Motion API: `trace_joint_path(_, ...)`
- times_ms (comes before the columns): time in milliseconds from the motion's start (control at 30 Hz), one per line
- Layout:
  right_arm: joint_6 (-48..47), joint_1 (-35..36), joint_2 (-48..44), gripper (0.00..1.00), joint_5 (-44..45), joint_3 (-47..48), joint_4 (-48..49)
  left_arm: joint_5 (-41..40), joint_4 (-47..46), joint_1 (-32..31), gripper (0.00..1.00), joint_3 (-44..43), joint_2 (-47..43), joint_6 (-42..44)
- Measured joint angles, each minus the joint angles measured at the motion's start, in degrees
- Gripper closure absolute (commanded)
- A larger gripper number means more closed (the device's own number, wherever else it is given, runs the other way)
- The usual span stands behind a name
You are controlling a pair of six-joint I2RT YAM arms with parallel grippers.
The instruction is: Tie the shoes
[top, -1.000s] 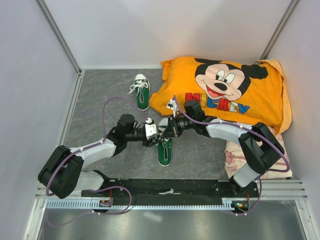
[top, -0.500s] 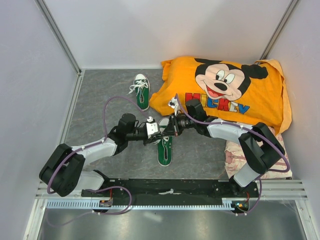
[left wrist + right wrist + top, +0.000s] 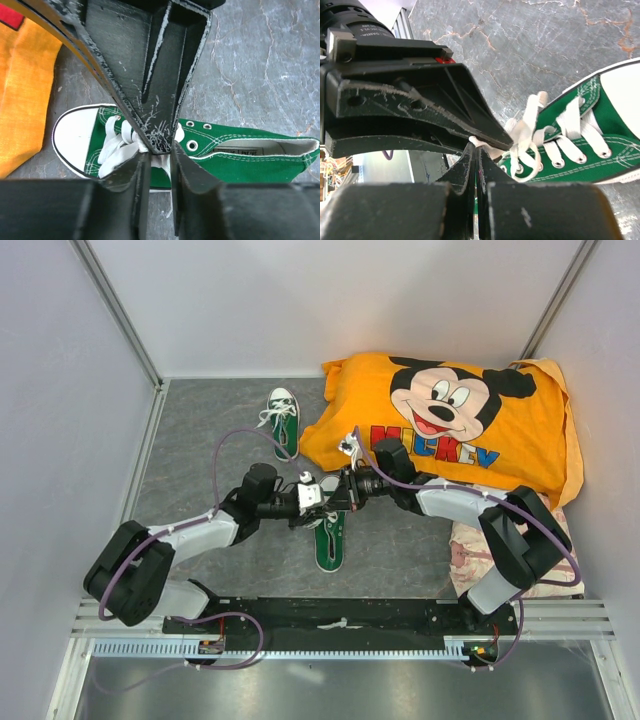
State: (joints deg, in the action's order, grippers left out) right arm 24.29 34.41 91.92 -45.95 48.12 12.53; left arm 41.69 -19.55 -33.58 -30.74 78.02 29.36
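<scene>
One green sneaker (image 3: 330,543) with a white toe cap lies on the grey floor in the middle, toe pointing away from the arm bases. It also shows in the left wrist view (image 3: 240,160) and the right wrist view (image 3: 600,150). Both grippers meet over its white laces (image 3: 525,132). My right gripper (image 3: 476,150) is shut on a lace strand, seen from above (image 3: 337,496). My left gripper (image 3: 160,165) is narrowly open, its jaws straddling that strand and the right fingertips; it shows from above (image 3: 314,502). The second green sneaker (image 3: 283,425) lies farther back, its laces loose.
The big orange Mickey Mouse pillow (image 3: 450,420) fills the back right, its edge close to both shoes, and shows in the left wrist view (image 3: 22,90). A pinkish cloth (image 3: 468,550) lies under the right arm. White walls enclose the floor.
My left gripper has slid a little right, toward the right gripper, and its elbow has followed. The right gripper and both shoes have hardly moved.
</scene>
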Motion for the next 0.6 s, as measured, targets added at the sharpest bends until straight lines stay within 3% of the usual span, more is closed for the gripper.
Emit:
trace_joint_path(133, 0.11, -0.79, -0.07, 1.00, -0.22, -0.09, 0.11, -0.81, 4.92, -0.37, 0.92, -2.43, 0.35, 2.67)
trace_joint_path(200, 0.13, -0.90, -0.09, 0.94, -0.26, -0.09, 0.31, -1.18, 7.58, -0.59, 0.97, -3.85, 0.50, 4.37)
trace_joint_path(333, -1.03, -0.96, -0.17, 0.51, -0.79, -0.09, -0.85, -1.27, 11.21, -0.68, 0.98, -5.31, 0.70, 7.87)
trace_joint_path(367, -2.25, -1.11, -0.28, 0.47, -1.09, -0.09, -1.68, -1.27, 11.82, -0.68, 0.98, -5.35, 0.70, 8.76)
trace_joint_path(433, -4.44, -1.33, -0.74, 0.41, -1.75, -0.09, -3.58, -1.25, 13.03, -0.68, 0.98, -5.38, 0.72, 9.92)
trace_joint_path(600, -16.39, -3.28, -4.85, 0.39, -2.01, -0.09, -9.90, -1.09, 14.75, -0.68, 0.98, -5.62, 0.92, 13.14)
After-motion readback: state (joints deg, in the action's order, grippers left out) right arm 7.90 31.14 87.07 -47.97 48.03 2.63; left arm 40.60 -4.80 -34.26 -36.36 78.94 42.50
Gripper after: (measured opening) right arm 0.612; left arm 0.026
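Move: The lace loop is right at both sets of fingertips: it lies between the left hand's partly open fingers, about 1 cm to their right. From the right hand, whose shut fingers still pinch the lace, it is about 1 cm ahead and 1 cm left. From the left hand the shoe's toe cap is some 8 cm ahead, its opening about 10 cm back, both about 5 cm lower and straight in line; the other shoe lies roughly 22 cm ahead and 11 cm left. The left fingers shut on the lace loop beside the right fingertips, then keep their pinch while the hand sinks about 1 cm and rolls slightly. Once they are nearly closed, the right fingers open wide, let go of the lace, and the right hand backs off about 3 cm to the right, away from the shoe, its wrist rolling some 10 degrees. ##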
